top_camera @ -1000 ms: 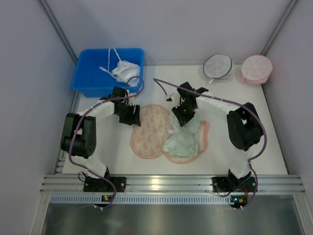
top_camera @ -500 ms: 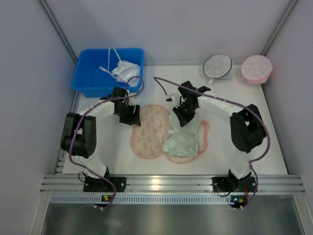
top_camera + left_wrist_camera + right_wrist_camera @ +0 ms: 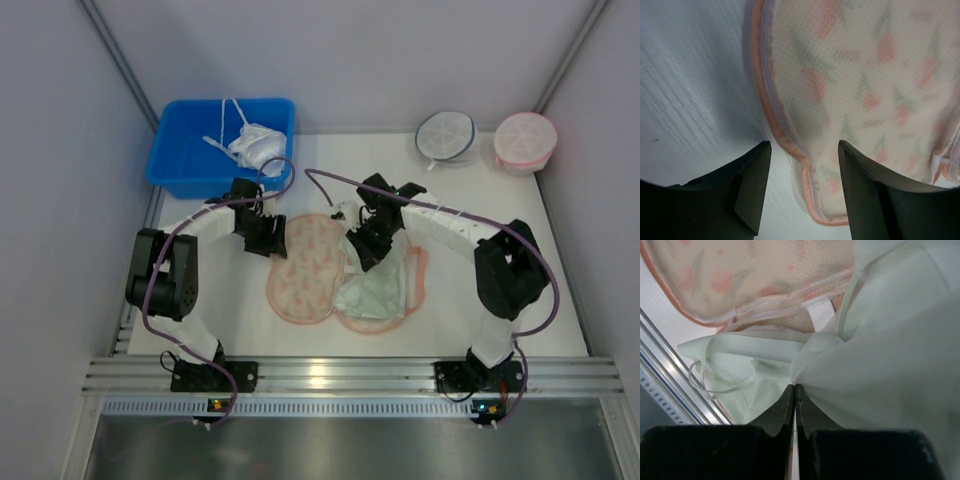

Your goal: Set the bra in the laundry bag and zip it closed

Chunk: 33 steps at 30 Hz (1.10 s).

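The laundry bag (image 3: 305, 275) lies open and flat on the table, its floral left half bare. The pale mint green bra (image 3: 378, 290) is heaped on the right half. My right gripper (image 3: 362, 248) sits over the bra's upper left edge. In the right wrist view its jaws are pressed together (image 3: 795, 386) on a gathered fold of the bra (image 3: 890, 365), with the bag's mesh rim (image 3: 740, 275) just beyond. My left gripper (image 3: 272, 240) is open at the bag's upper left corner. Its fingers (image 3: 752, 170) straddle the pink zipper rim (image 3: 790, 145) without touching it.
A blue bin (image 3: 190, 165) at the back left holds a white stringy bra (image 3: 255, 145). A round white mesh pouch (image 3: 445, 135) and a round pink pouch (image 3: 524, 138) stand at the back right. An aluminium rail (image 3: 330, 375) runs along the near edge.
My right gripper has shut on the bra and shifted left and slightly nearer, drawing the fabric's top edge toward the bag's middle. The left arm has stayed put.
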Motion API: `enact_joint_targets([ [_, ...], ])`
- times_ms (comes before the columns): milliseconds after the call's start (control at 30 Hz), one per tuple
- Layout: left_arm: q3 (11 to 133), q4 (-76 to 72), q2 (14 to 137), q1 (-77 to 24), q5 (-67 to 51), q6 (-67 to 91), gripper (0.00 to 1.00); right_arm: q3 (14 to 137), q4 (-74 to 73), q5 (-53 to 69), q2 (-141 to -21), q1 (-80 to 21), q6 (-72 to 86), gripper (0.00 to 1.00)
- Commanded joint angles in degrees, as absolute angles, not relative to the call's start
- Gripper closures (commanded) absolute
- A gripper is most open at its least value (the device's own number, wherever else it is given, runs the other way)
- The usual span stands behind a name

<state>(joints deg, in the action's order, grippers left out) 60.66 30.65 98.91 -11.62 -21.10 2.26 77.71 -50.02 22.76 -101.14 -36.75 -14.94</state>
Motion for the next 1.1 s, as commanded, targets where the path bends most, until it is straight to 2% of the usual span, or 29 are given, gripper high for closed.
enact_joint_targets([
  [0,61.7,30.5,98.1,-11.6,-20.1,3.0,0.39,76.8,-47.8,24.3,-106.0,-38.0,-15.6,1.00],
  [267,60.2,30.5,96.1,-11.4,-19.3,2.0,0.41,77.9,-44.9,18.9,-109.3,-35.9,-13.0,1.00],
  [333,60.0,30.6,96.3,-11.3,-19.6,2.3,0.43,78.5,-45.1,18.7,-109.8,-35.1,-12.7,0.96],
  [367,59.8,30.4,96.6,-11.3,-19.6,2.3,0.48,79.1,-45.3,18.7,-109.7,-34.8,-12.3,0.94],
  [433,59.7,30.5,97.2,-11.1,-20.1,2.5,0.56,79.6,-46.0,19.2,-109.4,-34.7,-12.0,0.87],
  [467,59.8,30.4,97.2,-11.0,-20.3,2.6,0.66,80.2,-46.4,19.6,-108.9,-34.7,-11.7,0.83],
  [500,59.8,30.4,97.2,-10.9,-20.8,2.6,0.70,80.5,-46.8,19.9,-108.6,-34.7,-11.6,0.77],
  [667,60.3,30.1,96.2,-10.6,-22.5,2.4,0.87,82.5,-47.6,21.1,-105.1,-34.6,-12.3,0.57],
  [733,60.8,30.0,95.5,-10.5,-23.5,1.9,0.98,83.4,-48.0,21.8,-104.4,-34.3,-12.8,0.52],
  [800,61.2,30.1,94.0,-10.2,-24.5,1.7,1.00,84.5,-48.6,22.0,-103.3,-34.1,-13.3,0.43],
  [967,61.5,30.1,89.2,-9.7,-27.2,0.5,1.00,86.2,-49.6,22.8,-99.6,-32.2,-14.3,0.39],
  [1000,61.5,30.0,87.8,-9.7,-28.3,0.5,1.00,86.4,-49.6,23.1,-99.0,-31.6,-14.2,0.33],
  [1067,62.0,30.1,86.6,-9.7,-29.7,0.7,1.00,86.7,-50.0,24.8,-97.4,-29.7,-13.7,0.31],
])
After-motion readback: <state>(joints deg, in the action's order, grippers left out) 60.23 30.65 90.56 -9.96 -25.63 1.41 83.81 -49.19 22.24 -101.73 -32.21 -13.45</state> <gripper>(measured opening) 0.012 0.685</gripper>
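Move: The bra's pinched part is to go down on the pouch half of the laundry bag, whose middle is about 3 cm ahead of the right hand, 4 cm to its right and 6 cm below. The flap's middle lies some 5 cm ahead and 14 cm left of that hand. The flap's left edge already runs between the left hand's open fingertips, about 1 cm below; from this hand the bra's middle is 23 cm right and 6 cm back. The bra, still pinched in the right fingers, is lowered about 5.5 cm onto the pouch half; the right hand then eases forward, opens wide and rises some 8 cm off it, still drifting forward. Meanwhile the flap's left edge is pinched as the left fingers shut nearly in place, then raised about 5 cm, that hand tilting slightly. ##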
